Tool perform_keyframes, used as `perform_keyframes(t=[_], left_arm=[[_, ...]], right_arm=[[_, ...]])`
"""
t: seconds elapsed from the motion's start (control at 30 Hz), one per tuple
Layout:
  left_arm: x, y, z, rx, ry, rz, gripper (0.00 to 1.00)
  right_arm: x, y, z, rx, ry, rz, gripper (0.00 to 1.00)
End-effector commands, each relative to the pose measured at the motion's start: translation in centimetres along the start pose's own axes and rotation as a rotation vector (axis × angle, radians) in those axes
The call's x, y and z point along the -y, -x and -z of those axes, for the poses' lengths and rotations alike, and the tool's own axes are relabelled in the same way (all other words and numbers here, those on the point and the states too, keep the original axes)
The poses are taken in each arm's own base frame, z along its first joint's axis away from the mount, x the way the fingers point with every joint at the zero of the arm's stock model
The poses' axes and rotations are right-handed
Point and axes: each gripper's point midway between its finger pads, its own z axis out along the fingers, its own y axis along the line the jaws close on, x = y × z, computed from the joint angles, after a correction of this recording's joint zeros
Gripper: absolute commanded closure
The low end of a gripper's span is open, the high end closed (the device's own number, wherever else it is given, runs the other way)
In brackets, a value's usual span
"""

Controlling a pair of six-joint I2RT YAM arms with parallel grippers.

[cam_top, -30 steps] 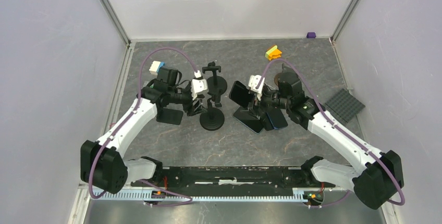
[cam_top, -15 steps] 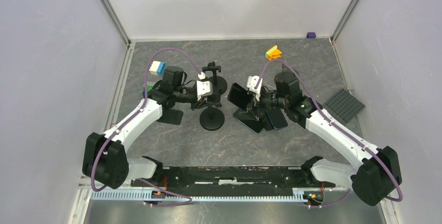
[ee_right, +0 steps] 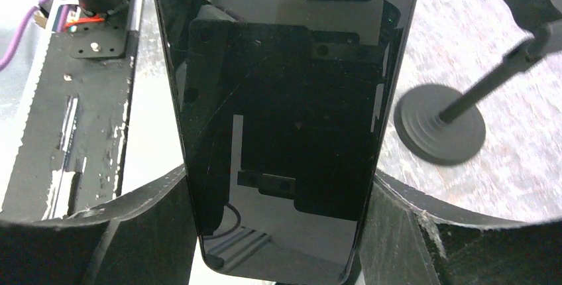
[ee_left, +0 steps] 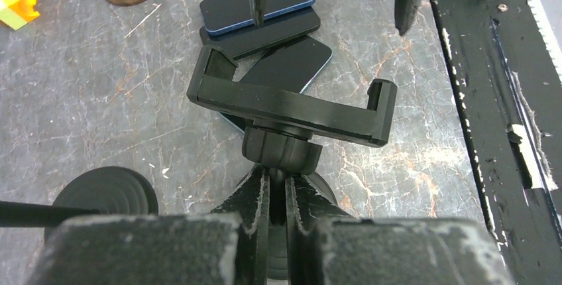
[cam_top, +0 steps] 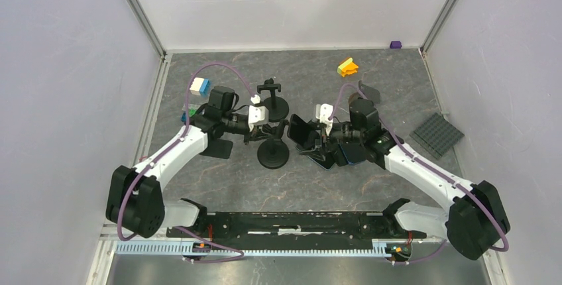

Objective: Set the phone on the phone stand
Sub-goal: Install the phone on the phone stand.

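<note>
The black phone stand point(cam_top: 273, 156) stands mid-table on a round base, and its empty cradle point(ee_left: 291, 106) faces right. My left gripper point(cam_top: 268, 132) point(ee_left: 278, 192) is shut on the stand's thin stem just under the cradle's ball joint. A black phone point(cam_top: 301, 131) point(ee_right: 285, 99) hangs in the air just right of the cradle. My right gripper point(cam_top: 311, 138) point(ee_right: 278, 185) is shut on it, its fingers pressing the phone's long edges near the lower end. The screen faces the right wrist camera.
Several spare phones point(cam_top: 344, 152) point(ee_left: 265, 6) lie stacked under the right gripper. A second stand point(cam_top: 272, 96) point(ee_right: 441, 129) stands behind the first. A dark baseplate point(cam_top: 437, 134) lies right, yellow-orange bricks point(cam_top: 346, 67) at the back, and a blue-white block point(cam_top: 199, 86) left.
My left gripper has closed from open onto the stand's stem. My right arm has carried the phone a little to the left, toward the cradle.
</note>
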Motion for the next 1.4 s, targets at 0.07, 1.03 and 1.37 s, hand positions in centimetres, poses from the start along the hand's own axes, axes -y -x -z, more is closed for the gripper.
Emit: perform_keyframes(t=[0.07, 1.03, 1.37], left_arm=[[1.3, 1.6, -0.7, 0.099, -0.086, 0.017, 0.98], [3.1, 1.7, -0.8, 0.169, -0.094, 0.027, 0.98], [3.6, 1.2, -1.0, 0.168, -0.110, 0.048, 0.98]], right_arm=[[-1.5, 4.1, -2.1, 0.151, 0.111, 0.092, 0.99], [-2.7, 1.6, -4.4, 0.191, 0.222, -0.044, 0.99], [-1.6, 2.4, -4.9, 0.222, 0.206, -0.064, 1.00]])
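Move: About 9 cm to the left of the right hand, some 5 cm farther out and nearly level with it is the cradle of the phone stand, which the phone in this hand is meant for; a loose phone lies about 6 cm ahead, 1 cm right and 18 cm below. From the left hand, already gripping the stand's neck, the held phone is roughly 9 cm right, 1 cm back and 3 cm higher. The stand's base is some 15 cm straight beneath that hand, the far stand 18 cm ahead and 8 cm lower. Carrying the upright phone left into the stand's cradle area, the right hand goes about 4.5 cm left, quickly at first, and roughly 2 cm back, then eases 2 cm down, turning some 10 degrees counter-clockwise and tipping. The left hand keeps its pinch on the neck and draws the stand about 2 cm back and 1 cm right, its fingertips tilting up slightly. ##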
